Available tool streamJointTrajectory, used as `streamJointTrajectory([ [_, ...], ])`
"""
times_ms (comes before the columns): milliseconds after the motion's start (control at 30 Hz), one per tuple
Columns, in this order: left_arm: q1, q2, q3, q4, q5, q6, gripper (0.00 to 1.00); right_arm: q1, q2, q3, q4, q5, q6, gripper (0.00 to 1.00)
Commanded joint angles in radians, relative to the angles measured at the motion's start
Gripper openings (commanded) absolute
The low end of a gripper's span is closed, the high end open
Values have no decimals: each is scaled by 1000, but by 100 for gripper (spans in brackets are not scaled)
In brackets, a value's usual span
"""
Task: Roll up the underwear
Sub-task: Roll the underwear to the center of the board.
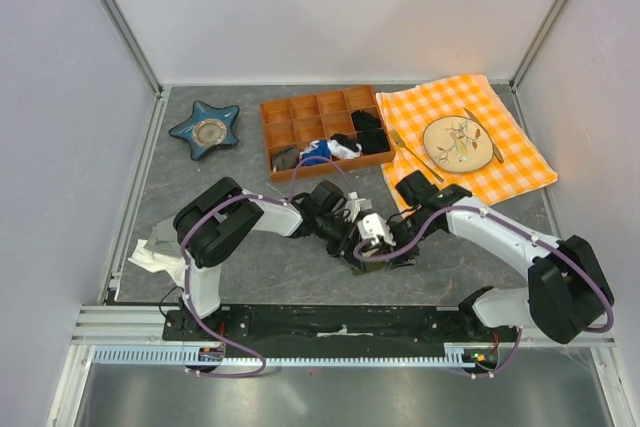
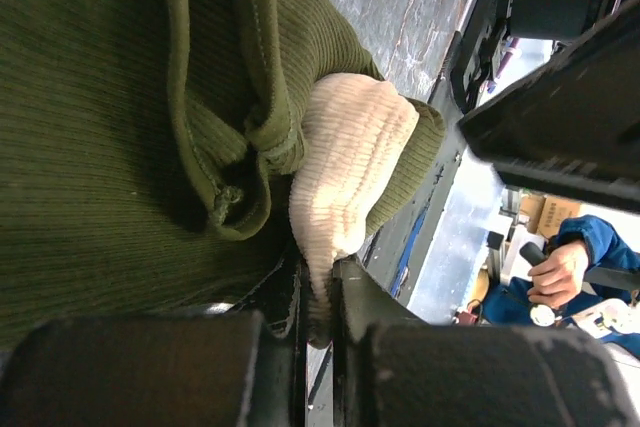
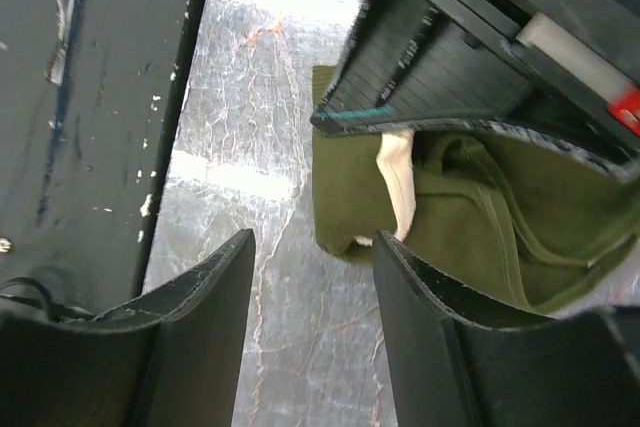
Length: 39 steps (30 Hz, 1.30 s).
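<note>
The underwear (image 2: 110, 117) is dark olive-green ribbed cloth with a cream-white waistband (image 2: 350, 157), bunched on the grey table. My left gripper (image 2: 320, 297) is shut on a fold of the waistband. In the right wrist view the underwear (image 3: 350, 182) lies just beyond my right gripper (image 3: 312, 242), which is open and empty above bare table; its right finger (image 3: 440, 327) is next to the cloth's edge. The left gripper's body (image 3: 450, 57) sits over the cloth. From above, both grippers, left (image 1: 350, 240) and right (image 1: 390, 250), meet mid-table and hide most of the cloth.
An orange compartment tray (image 1: 268, 132) with small black, blue and white garments stands behind. A blue star-shaped dish (image 1: 205, 129) is at the back left. An orange checked cloth (image 1: 520, 162) with plate, fork and knife is on the right. A white crumpled cloth (image 1: 150, 252) lies left.
</note>
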Motion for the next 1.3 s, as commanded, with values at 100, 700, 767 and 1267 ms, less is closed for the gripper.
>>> streamJointTrajectory([
  [100, 12, 55, 26, -139, -97, -28, 2, 161, -56, -74, 280, 189, 73, 60],
  [700, 23, 26, 37, -105, -141, -95, 11, 241, -49, -180, 262, 379, 41, 57],
  [767, 25, 12, 31, -77, -149, -118, 17, 241, -26, -183, 262, 385, 44, 54],
  [1267, 25, -437, -319, 171, -403, -20, 56, 153, 132, -53, 128, 188, 95, 25],
])
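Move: The rolled-up edge of the underwear lies just under the right hand, its right end some 5 cm below the open fingers and about 1 cm ahead and 1 cm left. The left hand already pinches the roll's left end at the cream waistband, some 6 cm left of that right end and about level with it. From the right hand, the wooden box is about 28 cm ahead and 15 left; the checked cloth's middle is roughly 23 ahead, 14 right. The underwear's roll passes from the left hand to the right: while the left fingers keep their pinch, the right hand sways left and back again, sinking about 5 cm onto the roll's right end with its wrist tilting some 15 degrees, and closes partway to pinch it. The left fingers then open wide, let go of the waistband end and draw off about 4 cm left, also forward and up. ##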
